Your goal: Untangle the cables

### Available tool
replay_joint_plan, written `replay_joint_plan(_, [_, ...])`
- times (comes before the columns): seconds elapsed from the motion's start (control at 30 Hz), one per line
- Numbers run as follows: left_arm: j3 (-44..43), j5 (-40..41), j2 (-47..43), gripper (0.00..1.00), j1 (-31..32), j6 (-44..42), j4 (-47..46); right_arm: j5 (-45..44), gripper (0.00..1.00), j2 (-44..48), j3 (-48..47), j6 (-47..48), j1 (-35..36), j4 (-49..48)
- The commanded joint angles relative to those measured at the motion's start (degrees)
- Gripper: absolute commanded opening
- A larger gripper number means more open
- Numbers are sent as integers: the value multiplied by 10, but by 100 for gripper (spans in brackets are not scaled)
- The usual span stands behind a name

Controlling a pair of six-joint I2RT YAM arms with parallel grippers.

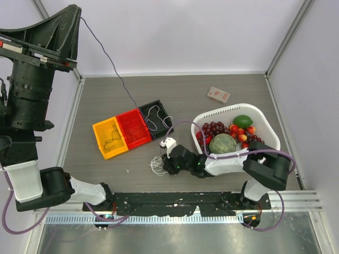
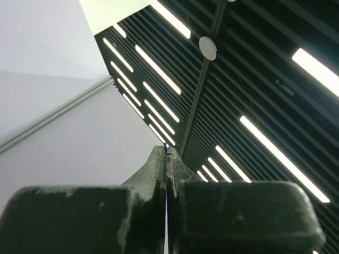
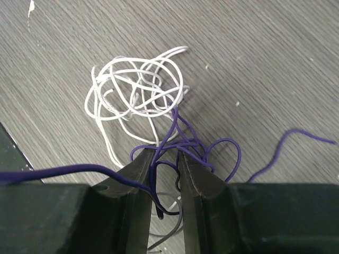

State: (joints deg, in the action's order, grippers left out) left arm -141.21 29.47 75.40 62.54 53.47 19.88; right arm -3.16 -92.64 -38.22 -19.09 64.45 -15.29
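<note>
A white cable tangle (image 3: pixel 137 90) lies on the grey table, with loops of dark purple cable (image 3: pixel 228 153) knotted into its near side. My right gripper (image 3: pixel 161 154) is low over that purple part, its jaws a little apart with purple strands and a dark strand running between them. From above, the right gripper (image 1: pixel 167 165) sits just right of the white tangle (image 1: pixel 157 165). My left gripper (image 1: pixel 74 10) is raised high at the upper left. It is shut (image 2: pixel 166 151) on a thin purple cable (image 1: pixel 106 55) that slants down towards the bins.
Three small bins stand side by side: yellow (image 1: pixel 100 129) with a dark cord, red (image 1: pixel 133 127), and black (image 1: pixel 164 111) with a white cord. A white basket (image 1: pixel 265 127) of fruit stands on the right, and a small box (image 1: pixel 218 94) behind it.
</note>
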Motion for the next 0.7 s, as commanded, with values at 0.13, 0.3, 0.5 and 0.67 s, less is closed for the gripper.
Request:
replay_joint_plan(0.13, [-28, 37, 6, 0, -1, -43, -77, -48, 34, 79, 31, 35, 5, -4])
replay_joint_plan(0.3, [-18, 55, -6, 0, -1, -58, -80, -54, 43, 124, 31, 38, 4, 22])
replay_joint_plan(0.5, [18, 65, -21, 0, -1, -43, -72, 6, 69, 213, 21, 35, 4, 21])
replay_joint_plan(0.67, [16, 64, -23, 0, -1, -36, -63, 21, 78, 218, -21, 45, 4, -5])
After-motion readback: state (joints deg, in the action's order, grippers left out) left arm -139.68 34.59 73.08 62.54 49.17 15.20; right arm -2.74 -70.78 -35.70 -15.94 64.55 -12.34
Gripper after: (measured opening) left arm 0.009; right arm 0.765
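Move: The purple tangle sits right at the right hand's partly open fingertips, about 1 cm ahead, 2 cm left and 1 cm below, with strands between the fingers. The white bundle lies about 5 cm left and 1 cm ahead, on the table some 2 cm lower. The black box is roughly 17 cm ahead and 5 cm left, the red box 14 cm ahead and 14 cm left. From the high left hand, the purple tangle is about 8 cm right, 3 cm ahead and 77 cm down. Moving to its right by about 2 cm while starting to rise, the right hand then climbs faster away from the cables, ending some 11 cm higher, its fingers spreading wide to let go of the purple strands and tilting about 15 degrees less steeply down. The left hand, still gripping the purple cable's end high up, shifts about 3.5 cm left. ##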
